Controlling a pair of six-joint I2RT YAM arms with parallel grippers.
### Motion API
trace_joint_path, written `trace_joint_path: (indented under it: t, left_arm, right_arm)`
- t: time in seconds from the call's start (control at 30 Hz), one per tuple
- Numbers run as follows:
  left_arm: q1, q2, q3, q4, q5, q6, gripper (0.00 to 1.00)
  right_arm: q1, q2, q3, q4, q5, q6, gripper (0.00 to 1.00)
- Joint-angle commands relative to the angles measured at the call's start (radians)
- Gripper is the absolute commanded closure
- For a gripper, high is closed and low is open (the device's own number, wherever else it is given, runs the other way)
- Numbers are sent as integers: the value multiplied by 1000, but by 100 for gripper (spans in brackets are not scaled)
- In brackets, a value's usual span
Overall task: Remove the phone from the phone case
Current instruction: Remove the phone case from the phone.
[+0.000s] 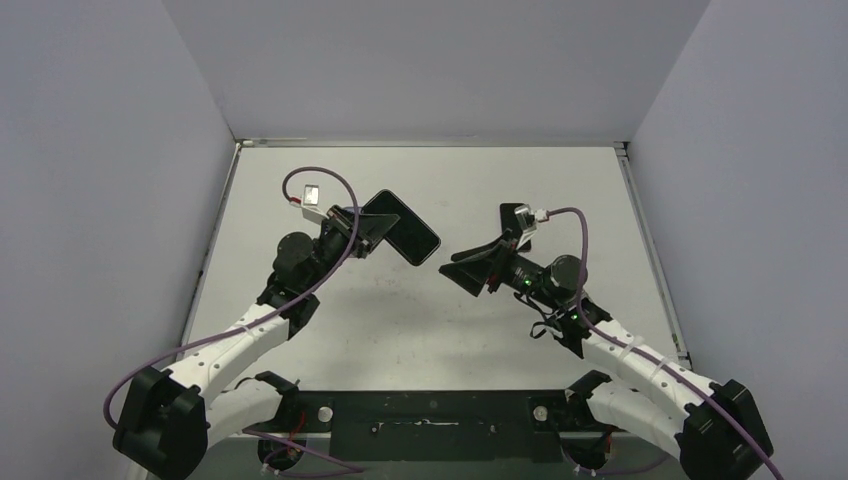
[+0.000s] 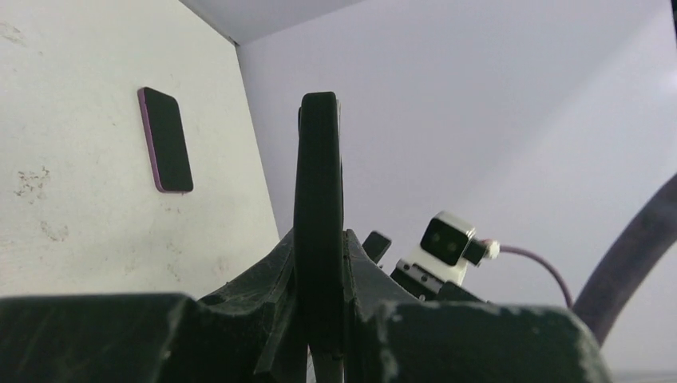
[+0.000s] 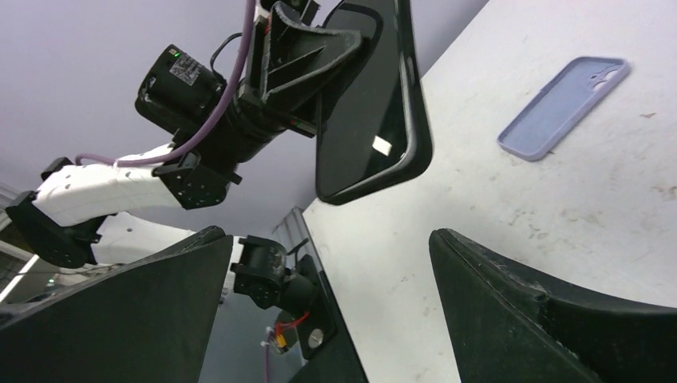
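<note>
My left gripper (image 1: 372, 228) is shut on one end of a black phone (image 1: 405, 230) and holds it up above the table. The left wrist view shows that phone (image 2: 318, 183) edge-on, clamped between the fingers (image 2: 275, 271). From the right wrist it appears as a glossy black slab (image 3: 371, 104) with a thicker dark rim; I cannot tell whether that rim is the phone case. My right gripper (image 1: 462, 270) is open, just right of the phone's free end and apart from it. Nothing lies between its jaws (image 3: 329, 233).
A lavender phone case (image 3: 563, 106) lies flat on the white table (image 3: 495, 263). A dark slab with a purple edge (image 2: 165, 140) lies on the table beyond the left gripper. Grey walls (image 1: 420, 60) close in the table on three sides.
</note>
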Motion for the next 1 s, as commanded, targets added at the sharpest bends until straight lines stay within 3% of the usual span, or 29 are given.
trace_joint_path:
  t: [0.0,0.23,0.57,0.73,0.97]
  left_arm:
    - [-1,-49,4,182,-118,-125,100]
    - [-30,-71,-26,208,-196,-186,100]
    - [-103,-86,-45,229,-285,-199,100]
    - [-115,-80,-49,245,-292,-205,100]
    - [-115,-87,-52,210,-272,-240,100]
  right_arm:
    - [102,6,-41,266,173,117,1]
    - [194,120,-2,374,270,136,7]
    - [229,243,56,460,273,141,16]
    - [237,274,82,475,262,117,28]
    - [237,273,103,436,203,39,56]
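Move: The phone in its dark case is in the left fingers, its middle about 2 cm to that hand's right and 1 cm nearer the base, with the near-right end sticking out free. From the empty right hand that middle is some 8 cm left, 6 cm ahead and 3 cm higher. On the table about 26 cm below the right hand, the lavender case lies 24 cm left and 25 ahead, the bare phone 20 right and 26 ahead. No contact by the right hand can be made out yet. It heads about 6 cm left and a little up to the free near-right end of the cased phone, first swinging slightly back and then forward again, rolling about 10 degrees and closing from wide open to half. The left hand keeps its pinch, rises about 2 cm and tips its fingers up some 15 degrees. ##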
